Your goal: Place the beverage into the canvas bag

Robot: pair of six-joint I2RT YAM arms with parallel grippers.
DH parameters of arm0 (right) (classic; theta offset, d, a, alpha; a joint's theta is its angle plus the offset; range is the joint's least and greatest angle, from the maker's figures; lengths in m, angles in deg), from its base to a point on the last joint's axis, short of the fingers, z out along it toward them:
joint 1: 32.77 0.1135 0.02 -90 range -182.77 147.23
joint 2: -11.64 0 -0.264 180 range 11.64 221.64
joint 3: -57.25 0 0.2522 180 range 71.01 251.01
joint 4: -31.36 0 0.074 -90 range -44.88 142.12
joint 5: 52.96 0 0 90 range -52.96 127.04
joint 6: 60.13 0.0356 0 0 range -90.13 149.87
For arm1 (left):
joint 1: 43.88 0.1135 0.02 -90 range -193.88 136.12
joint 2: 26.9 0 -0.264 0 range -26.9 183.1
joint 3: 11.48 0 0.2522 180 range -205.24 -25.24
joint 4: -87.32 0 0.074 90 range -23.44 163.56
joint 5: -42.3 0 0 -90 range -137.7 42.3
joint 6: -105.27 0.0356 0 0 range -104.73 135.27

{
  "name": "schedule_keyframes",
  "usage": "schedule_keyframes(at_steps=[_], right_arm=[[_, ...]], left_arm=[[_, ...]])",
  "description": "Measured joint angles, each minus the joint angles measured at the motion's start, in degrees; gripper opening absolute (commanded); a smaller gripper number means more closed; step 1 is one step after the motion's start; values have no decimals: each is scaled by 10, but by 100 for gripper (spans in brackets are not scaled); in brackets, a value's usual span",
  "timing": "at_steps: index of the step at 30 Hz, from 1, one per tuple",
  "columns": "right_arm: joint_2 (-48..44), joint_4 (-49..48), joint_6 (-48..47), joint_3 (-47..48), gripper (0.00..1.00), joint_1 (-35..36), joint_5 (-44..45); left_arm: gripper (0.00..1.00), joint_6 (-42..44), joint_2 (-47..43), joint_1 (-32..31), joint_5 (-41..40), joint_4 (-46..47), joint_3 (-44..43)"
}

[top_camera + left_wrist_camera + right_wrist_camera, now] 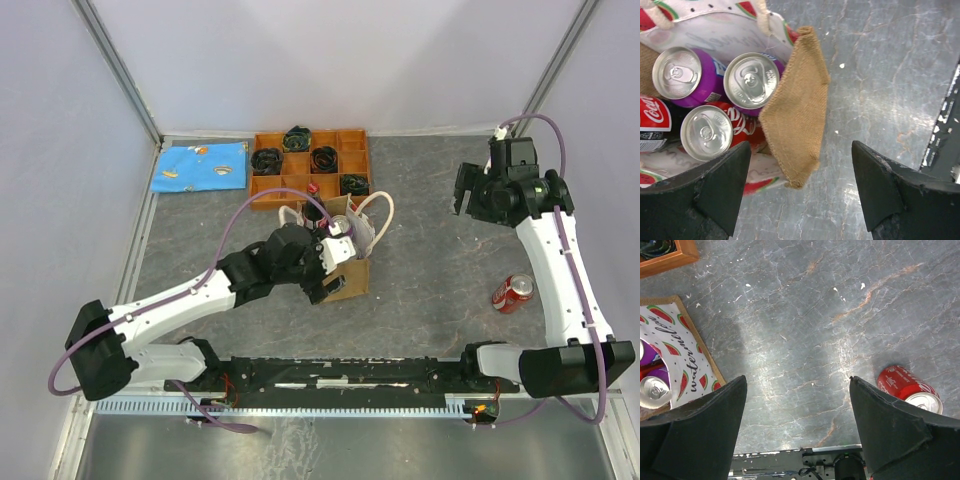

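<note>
The canvas bag (352,277) stands at the table's middle, with tan burlap sides, watermelon print on the outside of its white faces and white loop handles (377,218). In the left wrist view the bag's burlap corner (797,112) is folded outward, and inside stand two purple cans (751,80), a red cola can (706,132) and another cola container (652,120). My left gripper (333,268) (800,146) hovers open over the bag's near corner, holding nothing. One red beverage can (513,293) (907,387) lies on its side at the right. My right gripper (466,197) (797,379) hangs open high above the table, far from that can.
An orange wooden tray (310,165) with dark coiled items in its compartments sits behind the bag. A blue patterned cloth (200,167) lies at the back left. The arms' black base rail (350,372) runs along the near edge. The bag's edge (670,357) shows in the right wrist view.
</note>
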Motion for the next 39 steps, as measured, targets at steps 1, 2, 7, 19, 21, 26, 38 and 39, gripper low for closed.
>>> schedule_keyframes(at_steps=[1,2,7,19,21,26,38,39], right_arm=[[0,1,0,0,90,-3,0],[2,2,0,0,90,-5,0],[26,17,0,0,91,-31,-1],[51,24,-14,0,90,-105,-14],[52,24,-15,0,90,-111,-18],[57,31,-20,0,91,-130,-23],[82,66,-47,-34,94,-205,-7],[82,67,-48,-40,94,-210,1]], left_arm=[[87,0,-5,-2,6,-3,0],[87,0,-9,-4,11,-7,0],[87,0,-35,-23,37,-23,5],[88,1,-50,-37,49,-38,15],[88,1,-52,-37,53,-43,15],[88,1,-55,-40,55,-46,15],[88,1,-64,-41,55,-52,15],[88,1,-65,-41,55,-51,16]])
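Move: Behind and to the right of the open right hand stands the red Coca-Cola can, about 13 cm nearer the robot, some 16 cm to the right and 19 cm lower. The canvas bag lies about 22 cm to that hand's left and 3 cm back. From the left hand, the middle of the bag is roughly 8 cm ahead and 4 cm to the right, a little lower; the can is some 41 cm to its right and 5 cm back. Swinging right towards the lone red can, the open right hand travels about 10 cm sideways while sinking some 7 cm, and late on it also draws back about 4 cm; the wrist tips further down by around 20 degrees and turns clockwise nearly as much. The open left hand backs off about 5 cm from the bag towards its base, turning slightly clockwise. ##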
